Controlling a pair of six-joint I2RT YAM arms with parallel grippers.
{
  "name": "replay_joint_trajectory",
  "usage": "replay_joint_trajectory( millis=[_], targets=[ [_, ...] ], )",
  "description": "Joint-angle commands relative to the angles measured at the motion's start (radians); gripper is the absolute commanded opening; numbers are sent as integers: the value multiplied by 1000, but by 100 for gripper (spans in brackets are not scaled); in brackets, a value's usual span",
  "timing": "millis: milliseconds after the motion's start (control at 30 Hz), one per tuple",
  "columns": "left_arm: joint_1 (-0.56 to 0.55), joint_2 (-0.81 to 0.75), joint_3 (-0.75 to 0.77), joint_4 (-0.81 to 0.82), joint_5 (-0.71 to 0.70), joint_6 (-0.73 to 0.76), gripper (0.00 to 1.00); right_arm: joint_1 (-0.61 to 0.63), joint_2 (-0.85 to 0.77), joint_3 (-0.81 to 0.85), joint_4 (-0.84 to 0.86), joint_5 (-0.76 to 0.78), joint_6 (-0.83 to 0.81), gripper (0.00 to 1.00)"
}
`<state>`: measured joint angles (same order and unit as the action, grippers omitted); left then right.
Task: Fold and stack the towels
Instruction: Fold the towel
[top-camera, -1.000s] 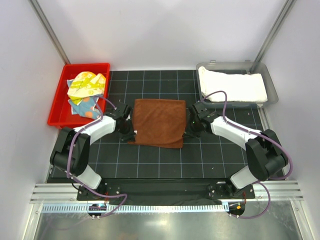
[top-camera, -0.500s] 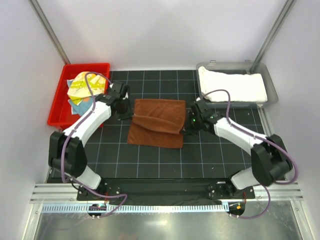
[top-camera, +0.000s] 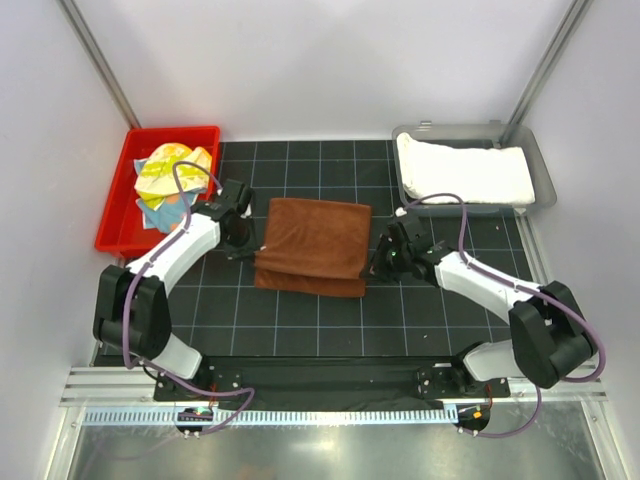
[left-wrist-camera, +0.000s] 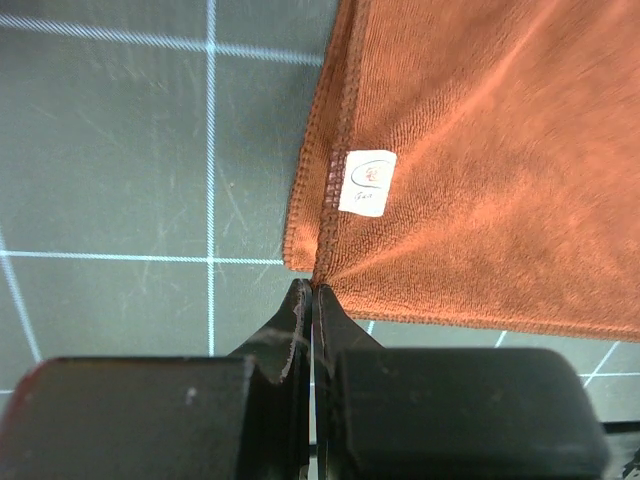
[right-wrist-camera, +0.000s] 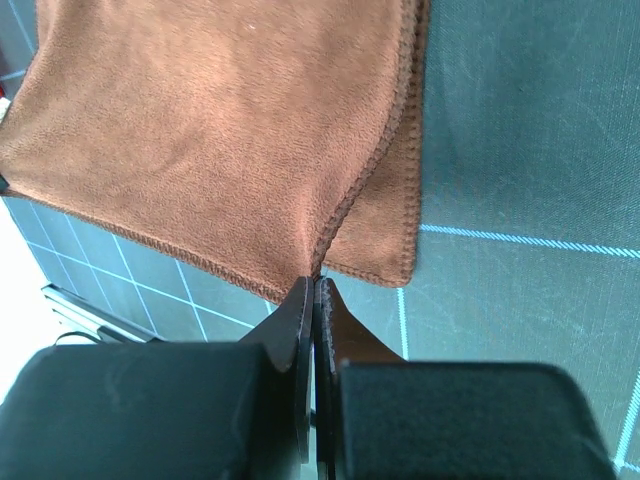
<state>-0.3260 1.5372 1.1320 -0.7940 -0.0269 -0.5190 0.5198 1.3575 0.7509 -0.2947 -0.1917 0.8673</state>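
The rust-brown towel (top-camera: 312, 245) lies in the middle of the black grid mat, doubled over, its top layer ending just short of the near edge. My left gripper (top-camera: 252, 250) is shut on the towel's left corner (left-wrist-camera: 330, 262), close to a small white label (left-wrist-camera: 367, 182). At the right side, my right gripper (top-camera: 373, 264) is shut on the hem (right-wrist-camera: 322, 258) of the upper layer. A folded white towel (top-camera: 462, 170) lies in the grey tray (top-camera: 545, 192). The yellow towel (top-camera: 170, 168) and the light blue towel (top-camera: 172, 210) lie crumpled in the red bin (top-camera: 112, 238).
The red bin stands at the back left and the grey tray at the back right, both on the mat (top-camera: 320, 325). White walls and slanted metal posts (top-camera: 95, 60) close in the sides and back. The arm bases sit on the rail (top-camera: 320, 385) at the near edge.
The brown towel was already doubled over a second ago; its upper layer has since shifted, pinched at both sides. The left gripper swung toward the back, then came nearer again.
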Motion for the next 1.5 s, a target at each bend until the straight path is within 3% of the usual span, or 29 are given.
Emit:
replay_joint_trajectory(
  millis=[0,333,467,700,867,1000,1133,1267,1367,1467],
  targets=[
    [5,7,-69,50,53,7,0,2,18,-53,67,-21,6,1],
    [5,74,-182,119,78,-3,0,14,81,-122,124,-57,-8,1],
    [4,84,-187,119,79,-4,2,16,91,-133,131,-66,-13,6],
    [-15,51,-202,98,134,-21,36,16,62,-116,62,-32,-31,16],
    [-13,3,-109,3,95,13,40,14,-1,-58,-110,20,-68,29],
    [5,55,157,-25,91,163,46,-1,-11,75,-170,12,-194,42],
    [47,150,369,36,258,374,47,-66,83,275,-182,-60,-433,43],
    [96,267,486,136,399,514,48,-84,335,601,-317,-66,-664,44],
    [137,377,563,133,522,611,49,-108,448,761,-368,-75,-784,44],
    [145,486,649,89,553,694,49,-125,575,899,-422,-98,-887,47]
  ],
)
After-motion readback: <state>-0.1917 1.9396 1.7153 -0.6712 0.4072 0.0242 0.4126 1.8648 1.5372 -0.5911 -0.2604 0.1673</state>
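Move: Each hand still pinches a raised near corner of the brown towel's top layer. The lower layer's near-left corner lies about 3 cm back and 7 cm below the left hand; its near-right corner about 4 cm back and 6 cm below the right. The far-left corner is some 19 cm ahead of the left hand and 3 cm right; the far-right is roughly 18 cm ahead of the right hand, 1 cm right. Both hands lower the edge some 6 cm and back, open, then rise forward towards the far corners. ##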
